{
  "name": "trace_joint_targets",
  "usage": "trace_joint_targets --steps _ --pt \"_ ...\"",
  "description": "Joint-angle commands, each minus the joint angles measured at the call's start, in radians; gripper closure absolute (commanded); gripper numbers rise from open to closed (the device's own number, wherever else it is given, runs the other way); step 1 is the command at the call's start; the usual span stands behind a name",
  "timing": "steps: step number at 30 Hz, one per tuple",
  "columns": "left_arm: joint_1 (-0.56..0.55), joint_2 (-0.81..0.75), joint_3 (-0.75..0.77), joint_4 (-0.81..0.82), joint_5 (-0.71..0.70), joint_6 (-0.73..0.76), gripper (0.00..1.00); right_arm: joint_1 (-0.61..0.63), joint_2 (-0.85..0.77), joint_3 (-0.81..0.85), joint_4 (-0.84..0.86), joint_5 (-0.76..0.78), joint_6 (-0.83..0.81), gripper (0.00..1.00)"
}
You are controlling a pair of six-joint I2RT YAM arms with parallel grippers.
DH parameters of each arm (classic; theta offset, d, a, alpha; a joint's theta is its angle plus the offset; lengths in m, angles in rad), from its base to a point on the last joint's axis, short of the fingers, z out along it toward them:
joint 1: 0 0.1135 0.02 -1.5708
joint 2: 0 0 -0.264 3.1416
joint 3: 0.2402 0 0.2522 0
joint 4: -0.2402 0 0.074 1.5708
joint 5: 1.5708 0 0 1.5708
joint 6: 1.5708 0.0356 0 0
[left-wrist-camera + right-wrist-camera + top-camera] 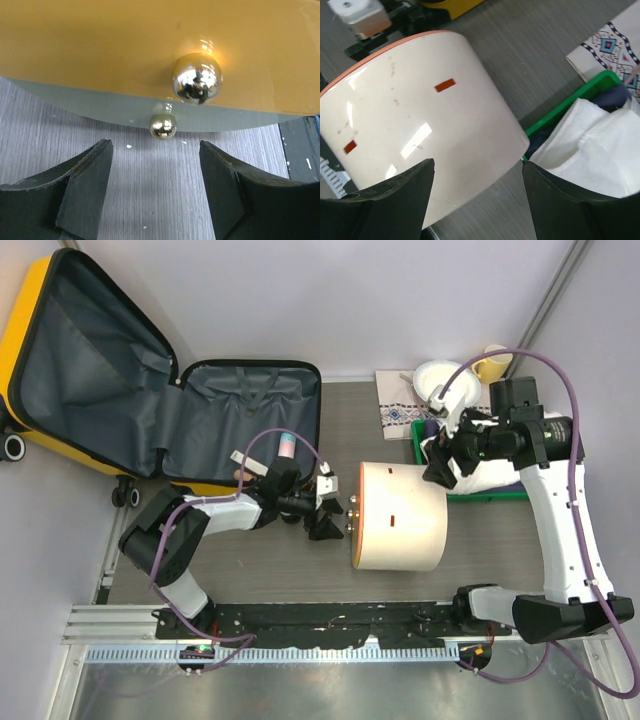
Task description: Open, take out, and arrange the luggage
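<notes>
The yellow luggage (40,350) lies open at the back left. Its lid leans up against the wall, and its dark grey lined base (250,410) rests flat on the table. A small pink and blue bottle (287,445) stands at the base's near edge. My left gripper (328,508) is open and empty, just right of the luggage. It faces the orange end of a cream cylinder (400,518). In the left wrist view the left gripper (155,150) points at two brass knobs (196,78) on that end. My right gripper (437,462) (477,167) hovers open over the cylinder's far right edge.
A green tray (487,496) (580,95) holding white cloth (600,145) sits right of the cylinder (420,115). Behind it lie a patterned cloth (398,405), a white bowl (437,377) and a yellow mug (492,364). Walls close in at the left and back.
</notes>
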Motion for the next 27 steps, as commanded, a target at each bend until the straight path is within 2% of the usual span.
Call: trace_joint_targets --steps 1,5,10,19,23,27 --pt "-0.017 0.057 0.056 0.102 0.018 0.010 0.27 0.095 -0.042 -0.010 -0.156 -0.038 -0.116 0.23" --pt "-0.025 0.078 0.062 0.126 0.016 0.005 0.27 0.193 -0.038 -0.011 -0.200 -0.004 -0.162 0.23" --pt "-0.040 0.091 0.078 0.128 0.018 0.001 0.32 0.222 -0.040 -0.062 -0.199 0.067 -0.205 0.24" --pt "-0.052 0.109 0.079 0.113 0.008 -0.002 0.52 0.233 -0.043 -0.134 -0.196 0.145 -0.269 0.27" --pt "-0.052 0.101 0.078 0.099 -0.008 -0.001 0.69 0.235 -0.055 -0.165 -0.190 0.168 -0.280 0.27" --pt "-0.045 0.072 0.064 0.041 -0.005 0.048 0.80 0.235 -0.072 -0.197 -0.182 0.183 -0.294 0.28"
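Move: The lower metal knob on the white drum's flat end lies about 3 cm to the left hand's right and 1 cm below it, level with it in reach. The upper knob sits roughly 5 cm above that knob and 1 cm nearer the base; a bottle lies some 18 cm ahead and 11 cm left of the left hand. From the right hand, the drum's middle is about 9 cm left, 4 cm back and 17 cm below; the green tray is some 12 cm right and 11 cm ahead, 26 cm below. Rightward and slightly down, the left hand eases about 2.5 cm to the drum's lower knob, then closes its fingers from wide open and pinches the knob from both sides. The right hand swings back and left over the drum, turning some 20 degrees counter-clockwise, then sinks about 3 cm, until its spread fingertips seem to bear on the drum's top. ##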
